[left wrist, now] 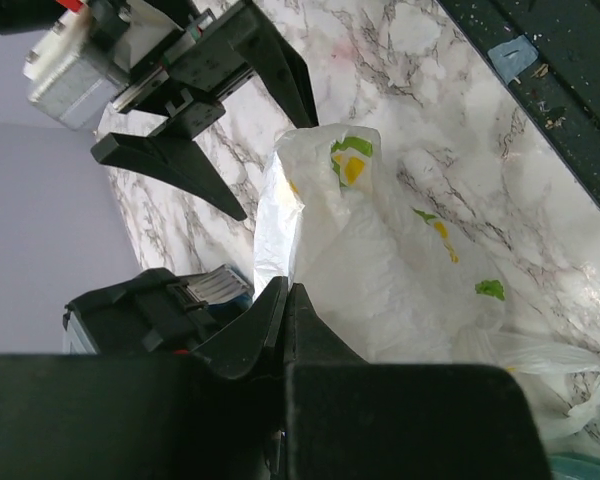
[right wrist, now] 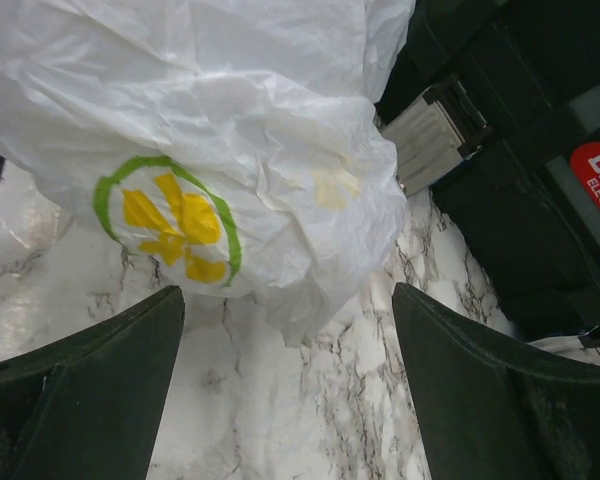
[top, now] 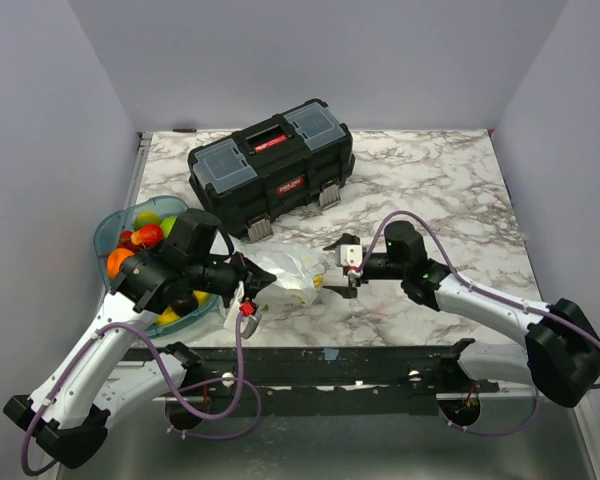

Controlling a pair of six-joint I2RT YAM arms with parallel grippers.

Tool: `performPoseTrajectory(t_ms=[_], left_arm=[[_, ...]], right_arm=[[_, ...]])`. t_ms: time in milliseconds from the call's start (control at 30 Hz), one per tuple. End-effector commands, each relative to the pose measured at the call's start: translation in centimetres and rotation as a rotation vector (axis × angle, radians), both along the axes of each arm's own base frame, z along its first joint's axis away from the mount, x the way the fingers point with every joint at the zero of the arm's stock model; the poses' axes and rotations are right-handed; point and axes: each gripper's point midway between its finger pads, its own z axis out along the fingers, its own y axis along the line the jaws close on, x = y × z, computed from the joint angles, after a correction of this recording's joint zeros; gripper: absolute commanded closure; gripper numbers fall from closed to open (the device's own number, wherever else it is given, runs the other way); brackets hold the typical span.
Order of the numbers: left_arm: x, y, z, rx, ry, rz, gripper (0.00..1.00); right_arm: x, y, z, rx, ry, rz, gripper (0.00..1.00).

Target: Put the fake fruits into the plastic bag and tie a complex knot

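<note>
The plastic bag (top: 292, 270) is held up crumpled over the marble table between both grippers; it is whitish with yellow and green prints (right wrist: 170, 215). The fake fruits (top: 145, 236), red, orange, green and yellow, sit in a teal tray (top: 105, 230) at the left, partly hidden by my left arm. My left gripper (top: 264, 279) is at the bag's left edge, jaws pressed together (left wrist: 285, 290); the plastic is pinched between their tips. My right gripper (top: 333, 268) is at the bag's right end, open (right wrist: 288, 290), with a corner of the bag (right wrist: 315, 300) reaching in between its fingertips, untouched.
A black toolbox (top: 270, 165) with grey-blue lids stands just behind the bag, close to my right gripper (left wrist: 276, 168) in both wrist views. The tray overhangs the table's left edge. A dark rail (top: 330, 365) runs along the near edge.
</note>
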Motion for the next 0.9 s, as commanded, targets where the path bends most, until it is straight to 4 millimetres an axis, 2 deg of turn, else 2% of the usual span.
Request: performPoseTrajectory(t_ms=[0, 133, 200, 500, 667, 733, 767, 800, 833, 867], left_arm=[[-0.6, 0.3, 0.3, 0.006, -0.006, -0.019, 1.00], [-0.6, 0.2, 0.4, 0.003, -0.005, -0.019, 1.00], [-0.5, 0.2, 0.5, 0.001, -0.004, -0.014, 1.00], [-0.5, 0.3, 0.6, 0.000, 0.018, 0.005, 1.00], [-0.1, 0.3, 0.6, 0.000, 0.022, 0.020, 1.00], [0.1, 0.4, 0.4, 0.002, 0.028, 0.036, 1.00], [0.3, 0.4, 0.3, 0.004, 0.032, 0.046, 1.00], [0.5, 0.6, 0.2, 0.003, 0.038, 0.061, 1.00], [0.7, 0.7, 0.2, 0.003, 0.039, 0.074, 1.00], [1.0, 0.9, 0.3, 0.000, 0.044, 0.093, 1.00]], right_arm=[[1.9, 0.7, -0.3, -0.007, -0.101, -0.017, 0.18], [2.1, 0.6, -1.3, -0.044, -0.136, 0.003, 0.30], [2.0, 0.5, -1.8, -0.062, -0.154, 0.021, 0.32], [3.5, 2.1, -2.1, -0.044, -0.117, 0.002, 0.34], [2.9, 3.2, -1.9, -0.023, -0.126, 0.027, 0.29], [2.9, 3.3, -1.6, -0.013, -0.128, 0.028, 0.39], [3.0, 3.3, -1.4, -0.010, -0.129, 0.023, 0.49], [3.1, 3.2, -1.3, -0.014, -0.130, 0.014, 0.61], [3.1, 3.1, -1.3, -0.023, -0.130, 0.008, 0.82], [3.4, 2.7, -1.4, -0.043, -0.126, -0.017, 0.99]])
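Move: The loose corner of the plastic bag hangs almost between the right gripper's open fingers: about 2 cm ahead, 3 cm left and 3 cm below. The left gripper's pinch on the bag is some 9 cm left, 2 cm back and 8 cm higher. The toolbox sits about 19 cm ahead and 11 cm left. From the left hand, the corner lies roughly 9 cm to the right, 1 cm ahead and 8 cm below. Lower the right gripper about 3.5 cm while reaching some 2.5 cm forward, narrowing its wide-open fingers partway. Then slide it about 2 cm left onto the bag's loose corner and shut the fingers to pinch the plastic at their tips. Keep the left gripper still and shut on its end of the bag. ##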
